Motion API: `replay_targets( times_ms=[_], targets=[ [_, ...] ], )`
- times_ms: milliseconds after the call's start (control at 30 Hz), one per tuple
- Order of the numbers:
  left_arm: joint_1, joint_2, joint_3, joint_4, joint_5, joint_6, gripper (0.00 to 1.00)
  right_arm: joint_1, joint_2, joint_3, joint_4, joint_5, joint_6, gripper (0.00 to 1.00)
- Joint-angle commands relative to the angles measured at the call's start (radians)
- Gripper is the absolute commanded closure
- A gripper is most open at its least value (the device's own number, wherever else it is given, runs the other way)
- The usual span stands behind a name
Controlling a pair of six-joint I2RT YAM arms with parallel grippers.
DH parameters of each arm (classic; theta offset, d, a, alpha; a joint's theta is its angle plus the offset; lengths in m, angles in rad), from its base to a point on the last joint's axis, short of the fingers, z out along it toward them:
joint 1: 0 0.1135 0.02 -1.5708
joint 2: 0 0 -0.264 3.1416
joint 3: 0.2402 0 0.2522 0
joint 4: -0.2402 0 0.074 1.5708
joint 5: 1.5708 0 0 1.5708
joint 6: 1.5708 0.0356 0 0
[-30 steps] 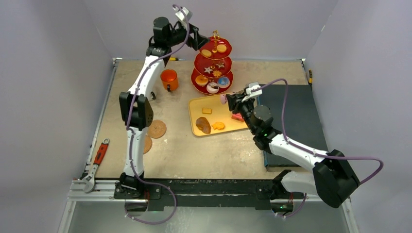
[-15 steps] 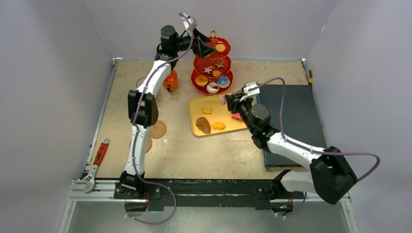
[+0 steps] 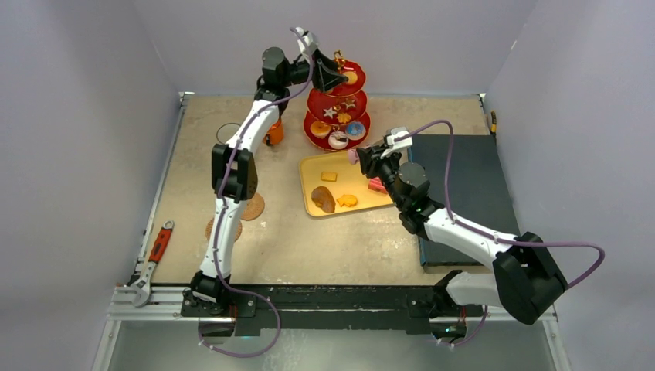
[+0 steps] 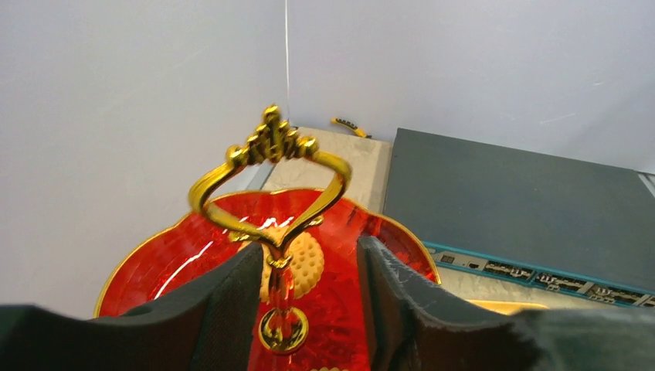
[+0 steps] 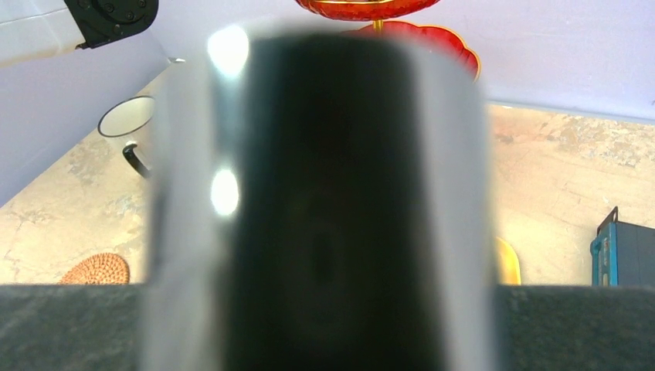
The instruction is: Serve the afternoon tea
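Observation:
The red three-tier gold-rimmed stand (image 3: 338,116) at the back carries several pastries. My left gripper (image 3: 333,76) is at its top, open, its jaws on either side of the gold handle stem (image 4: 276,290), with a gap on the right side. A round biscuit (image 4: 309,259) lies on the top plate (image 4: 178,255). My right gripper (image 3: 360,158) hovers over the yellow tray (image 3: 309,166), shut on a pale pink pastry (image 3: 354,158) while a dark blur fills the right wrist view. The orange mug (image 3: 273,134) is half hidden behind the left arm. The white mug (image 3: 228,132) stands left of it.
The tray holds a square biscuit (image 3: 329,176), a croissant (image 3: 324,199), an orange piece (image 3: 347,200) and a red piece (image 3: 376,185). Two brown coasters (image 3: 252,207) (image 3: 210,229) lie partly under the left arm. A dark box (image 3: 463,185) lies at the right, a red wrench (image 3: 157,251) at the left edge.
My left arm has swung right onto the stand's top and its jaws have narrowed around the gold handle. The white mug has come into view. The right arm has hardly moved.

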Motion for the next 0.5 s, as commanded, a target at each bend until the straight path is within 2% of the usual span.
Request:
replay_targets(
  times_ms=[0, 133, 267, 467],
  targets=[
    [-0.006, -0.008, 0.019, 0.091, -0.004, -0.001, 0.6, -0.007, -0.02, 0.05, 0.018, 0.019, 0.015, 0.66],
    [-0.011, -0.063, -0.046, 0.1, -0.109, 0.051, 0.99, -0.007, -0.016, 0.046, 0.022, 0.015, 0.023, 0.66],
    [-0.05, -0.164, -0.143, 0.019, -0.35, 0.275, 1.0, -0.005, -0.025, 0.034, 0.03, 0.015, 0.022, 0.66],
    [-0.123, -0.281, -0.281, 0.048, -0.709, 0.439, 1.0, -0.006, -0.036, 0.017, 0.047, 0.025, 0.01, 0.66]
  ],
)
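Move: The stand's gold stem, just below the handle loop, already lies between my left hand's half-open fingers, about 1 cm ahead and 1 cm right. The round cracker on the top plate sits beyond the stem, some 4 cm right of my hand, level fore and aft and 6 cm lower. The orange mug is roughly 20 cm left, 2 cm back and 25 cm down. From my right hand, the stem is about 22 cm ahead and 7 cm left. I shut my left fingers on the stem right under the gold handle, pinching it from front and back. With that grip kept, I carry it about 3 cm forward at nearly the same height while the hand swings some 20 degrees counter-clockwise, easing slightly right at the end. ##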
